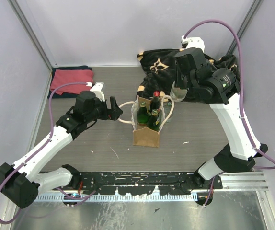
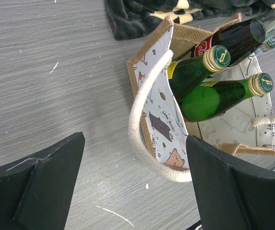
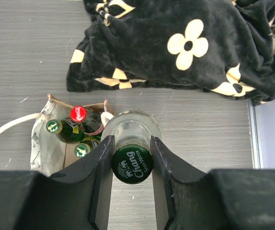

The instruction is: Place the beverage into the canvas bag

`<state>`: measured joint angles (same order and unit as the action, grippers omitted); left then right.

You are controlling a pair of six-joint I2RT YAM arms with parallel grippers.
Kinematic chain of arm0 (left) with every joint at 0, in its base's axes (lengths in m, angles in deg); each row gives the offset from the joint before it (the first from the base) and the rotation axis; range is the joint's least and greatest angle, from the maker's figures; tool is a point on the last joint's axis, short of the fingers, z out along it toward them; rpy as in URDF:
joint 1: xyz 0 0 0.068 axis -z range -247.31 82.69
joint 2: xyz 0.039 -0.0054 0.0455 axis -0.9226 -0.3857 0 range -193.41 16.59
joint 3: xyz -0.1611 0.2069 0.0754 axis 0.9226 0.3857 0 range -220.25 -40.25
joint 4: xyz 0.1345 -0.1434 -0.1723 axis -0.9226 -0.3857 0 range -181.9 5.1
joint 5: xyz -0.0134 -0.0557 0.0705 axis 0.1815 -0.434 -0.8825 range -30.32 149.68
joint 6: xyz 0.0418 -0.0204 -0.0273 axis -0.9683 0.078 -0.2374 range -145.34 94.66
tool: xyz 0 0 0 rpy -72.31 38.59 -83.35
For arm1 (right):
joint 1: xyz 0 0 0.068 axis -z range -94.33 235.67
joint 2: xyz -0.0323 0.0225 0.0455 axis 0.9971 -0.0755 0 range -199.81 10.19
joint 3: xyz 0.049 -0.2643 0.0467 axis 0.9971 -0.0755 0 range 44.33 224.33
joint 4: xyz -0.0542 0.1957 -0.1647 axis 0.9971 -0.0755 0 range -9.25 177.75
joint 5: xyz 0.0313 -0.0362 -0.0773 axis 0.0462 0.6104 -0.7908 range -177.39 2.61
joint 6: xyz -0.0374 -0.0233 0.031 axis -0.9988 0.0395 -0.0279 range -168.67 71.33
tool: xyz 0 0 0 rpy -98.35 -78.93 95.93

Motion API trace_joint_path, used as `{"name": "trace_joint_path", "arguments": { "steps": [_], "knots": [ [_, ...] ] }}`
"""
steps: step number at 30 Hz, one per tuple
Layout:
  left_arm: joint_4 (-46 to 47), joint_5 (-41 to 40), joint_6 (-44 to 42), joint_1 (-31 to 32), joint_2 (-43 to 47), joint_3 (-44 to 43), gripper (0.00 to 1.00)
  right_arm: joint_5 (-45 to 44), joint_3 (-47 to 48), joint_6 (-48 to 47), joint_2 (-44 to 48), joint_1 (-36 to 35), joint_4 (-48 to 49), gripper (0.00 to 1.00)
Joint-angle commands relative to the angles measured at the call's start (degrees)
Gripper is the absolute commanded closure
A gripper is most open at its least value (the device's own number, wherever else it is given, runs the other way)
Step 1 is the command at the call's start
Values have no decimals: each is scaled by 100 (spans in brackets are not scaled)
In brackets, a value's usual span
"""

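Observation:
The canvas bag (image 1: pixel 146 135) stands upright mid-table, its mouth open. Inside are two green bottles (image 1: pixel 153 120) and a dark red-capped bottle (image 1: pixel 155 98). My right gripper (image 3: pixel 131 160) is shut on the neck of the beverage (image 3: pixel 131 128), a clear glass bottle with a green cap. It hangs upright just right of the bag's rim, by the right handle (image 1: pixel 168 103). In the top view the beverage (image 1: pixel 176 93) shows under the right gripper (image 1: pixel 183 80). My left gripper (image 1: pixel 114 109) stands open and holds nothing, beside the bag's left cream handle (image 2: pixel 136 120), with the printed lining (image 2: pixel 162 122) ahead.
A black cloth with cream flowers (image 1: pixel 166 60) lies behind the bag, reaching the right wall. A folded red towel (image 1: pixel 70 79) sits at the back left corner. White walls enclose the table on three sides. A black rail (image 1: pixel 142 182) runs along the near edge.

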<state>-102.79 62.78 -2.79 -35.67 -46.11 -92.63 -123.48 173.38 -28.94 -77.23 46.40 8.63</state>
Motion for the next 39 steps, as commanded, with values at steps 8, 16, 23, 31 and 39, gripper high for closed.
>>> {"name": "trace_joint_path", "arguments": {
  "steps": [8,16,23,31,39],
  "knots": [
    [-19,24,-49,-12,142,-36,6,978,451,-109,107,-233,1334,99],
    [-8,20,-57,-9,124,-20,6,742,-200,125,160,-983,1650,99],
    [-12,19,-63,-15,165,12,6,601,-831,252,73,-1381,2062,99],
    [-19,-1,-87,-12,214,93,6,760,-1827,406,134,-1449,2692,99],
    [13,-10,-101,-17,214,126,6,813,-2598,518,162,-1461,3141,99]
  ]
}}
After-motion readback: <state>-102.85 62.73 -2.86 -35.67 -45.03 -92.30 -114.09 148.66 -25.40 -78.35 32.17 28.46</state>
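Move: The clear bottle hangs by its neck in the right fingers; the canvas bag it is bound for has its middle about 11 cm to the left, level in reach and some 31 cm below. Inside, the cola stands about 5 cm farther out than the bag's middle and 2 cm right of it, one green bottle 3 cm farther out and 3 cm left of it. From the left hand the bag lies about 15 cm right, level, 11 cm below. The clear bottle, still pinched by its neck, is carried by the right hand to the left, nearly level at first, then left and down together towards the bag's open near-left part: about 14 cm left and 10 cm down in all. On the way the wrist turns some 20 degrees counter-clockwise and tips slightly downward; the fingers keep their hold. ##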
